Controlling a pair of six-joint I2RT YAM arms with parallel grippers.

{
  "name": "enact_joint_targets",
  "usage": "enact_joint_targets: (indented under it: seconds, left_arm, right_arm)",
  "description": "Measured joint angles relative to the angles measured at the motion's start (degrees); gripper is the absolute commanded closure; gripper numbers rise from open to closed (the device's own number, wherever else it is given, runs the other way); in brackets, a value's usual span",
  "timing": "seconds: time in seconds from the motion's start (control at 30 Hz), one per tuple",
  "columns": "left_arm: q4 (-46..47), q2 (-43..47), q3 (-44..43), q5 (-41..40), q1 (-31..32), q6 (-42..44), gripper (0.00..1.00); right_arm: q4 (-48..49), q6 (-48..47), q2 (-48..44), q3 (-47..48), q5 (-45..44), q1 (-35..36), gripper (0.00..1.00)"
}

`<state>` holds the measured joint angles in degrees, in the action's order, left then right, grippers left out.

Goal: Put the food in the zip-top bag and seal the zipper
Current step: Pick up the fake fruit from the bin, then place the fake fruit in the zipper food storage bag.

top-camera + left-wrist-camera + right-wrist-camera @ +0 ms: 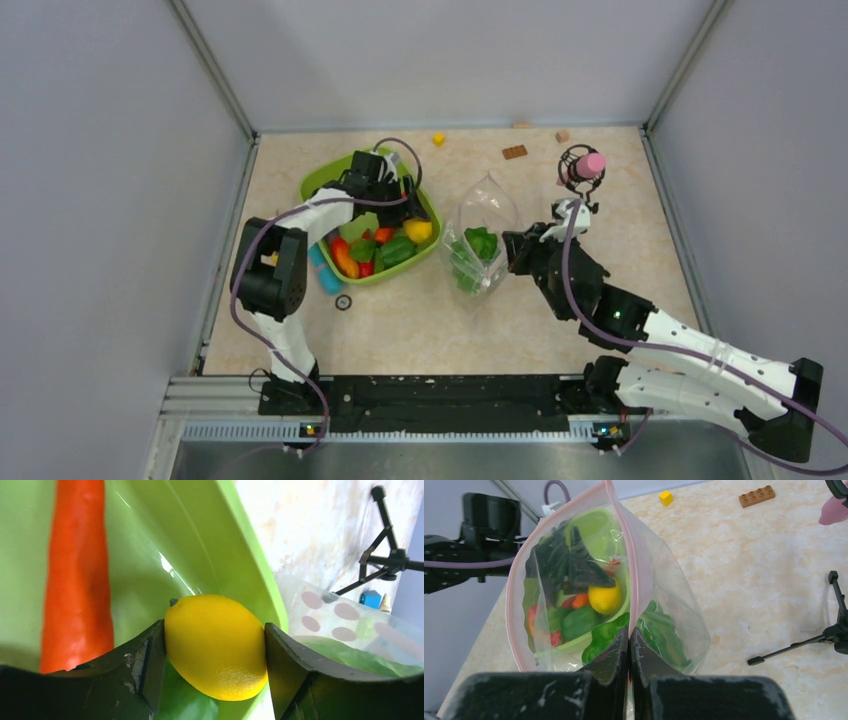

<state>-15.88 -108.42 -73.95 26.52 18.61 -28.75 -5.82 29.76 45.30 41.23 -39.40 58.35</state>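
A yellow lemon (216, 645) lies at the right end of the lime-green tray (322, 181). My left gripper (215, 640) is shut on it, one finger pressed against each side. An orange carrot (77, 575) lies to its left, and more food (372, 252) fills the tray's near half. The clear zip-top bag (487, 215) stands upright just right of the tray with green food (480, 243) inside. My right gripper (629, 635) is shut on the bag's edge at the pinkish zipper (629, 555), and the mouth gapes toward the tray.
A black tripod stand with a pink top (583, 165) stands right of the bag. A brown brick (514, 152), a yellow block (438, 139) and another small block (562, 135) lie at the back. A blue piece (325, 275) and a black ring (343, 302) sit beside the tray.
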Motion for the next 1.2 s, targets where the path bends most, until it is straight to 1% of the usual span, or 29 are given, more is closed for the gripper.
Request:
enact_joint_targets:
  seconds: [0.07,0.23,0.3,0.4,0.47,0.53,0.57,0.7,0.8,0.87,0.93,1.03,1.2]
  left_arm:
    - [-1.27,3.1,0.0,-2.38,0.0,-0.07,0.91]
    - [-3.02,14.16,0.02,-9.44,-0.02,-0.07,0.91]
    - [-3.28,18.69,0.07,-10.91,-0.02,-0.07,0.91]
    - [-2.82,25.88,0.85,-11.04,0.39,-0.02,0.91]
    - [-1.95,30.71,1.95,-9.64,1.38,0.17,0.87]
    - [-0.98,35.5,3.08,-8.26,3.76,0.68,0.85]
    - [-0.44,38.01,3.34,-8.02,6.32,1.31,0.84]
    - [2.64,43.28,3.3,-6.75,16.83,4.55,0.84]
    - [3.63,43.74,2.58,-5.03,21.99,6.56,0.84]
    - [3.87,42.07,1.38,-5.2,24.85,8.24,0.84]
    - [3.67,40.68,0.55,-5.51,25.94,9.14,0.86]
    - [3.06,35.89,-2.36,-6.95,27.8,10.64,0.9]
    - [0.57,29.92,-4.59,-12.28,28.37,11.8,0.88]
  right_arm:
    - [-0.04,0.02,-0.02,0.0,0.0,0.0,1.0]
    - [-0.37,0.0,-0.02,0.0,0.46,0.0,1.0]
    - [-0.61,0.0,-0.02,0.0,0.76,0.0,1.0]
    - [-0.74,0.0,0.24,0.0,1.53,0.0,1.0]
    - [-0.92,0.0,0.59,0.0,2.16,0.0,1.0]
    - [-1.01,0.0,0.87,0.0,2.69,0.0,1.0]
    - [-1.03,-0.02,1.03,0.0,3.15,0.0,1.0]
    - [-1.01,0.0,1.11,0.0,4.5,0.0,1.0]
    - [-1.01,0.02,1.11,0.0,5.55,0.0,1.0]
    - [-1.01,0.02,1.09,0.0,6.38,0.0,1.0]
    - [-1.01,0.07,1.09,0.0,7.32,0.0,1.0]
    - [-1.03,0.11,0.96,0.0,9.14,0.0,1.0]
    - [-1.27,0.28,-0.83,0.0,10.97,0.0,1.0]
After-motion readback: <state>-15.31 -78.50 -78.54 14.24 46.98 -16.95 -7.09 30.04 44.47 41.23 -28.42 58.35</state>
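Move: From the left hand, already gripping the yellow fruit in the bin, the bag mouth lies about 12 cm back, 12 cm right and 18 cm up. The bagged lettuce is some 8 cm back, 10 cm right, about level; the green pepper is 4 cm back, 4 cm left, and the carrot 2 cm ahead, 5 cm left, both slightly lower. From the right hand, pinching the bag's rim, the mouth's middle is about 4 cm ahead and 6 cm left. Left hand lifts held fruit about 30 cm, arcs back-right, dips towards the bag mouth; right hand eases bag left. ##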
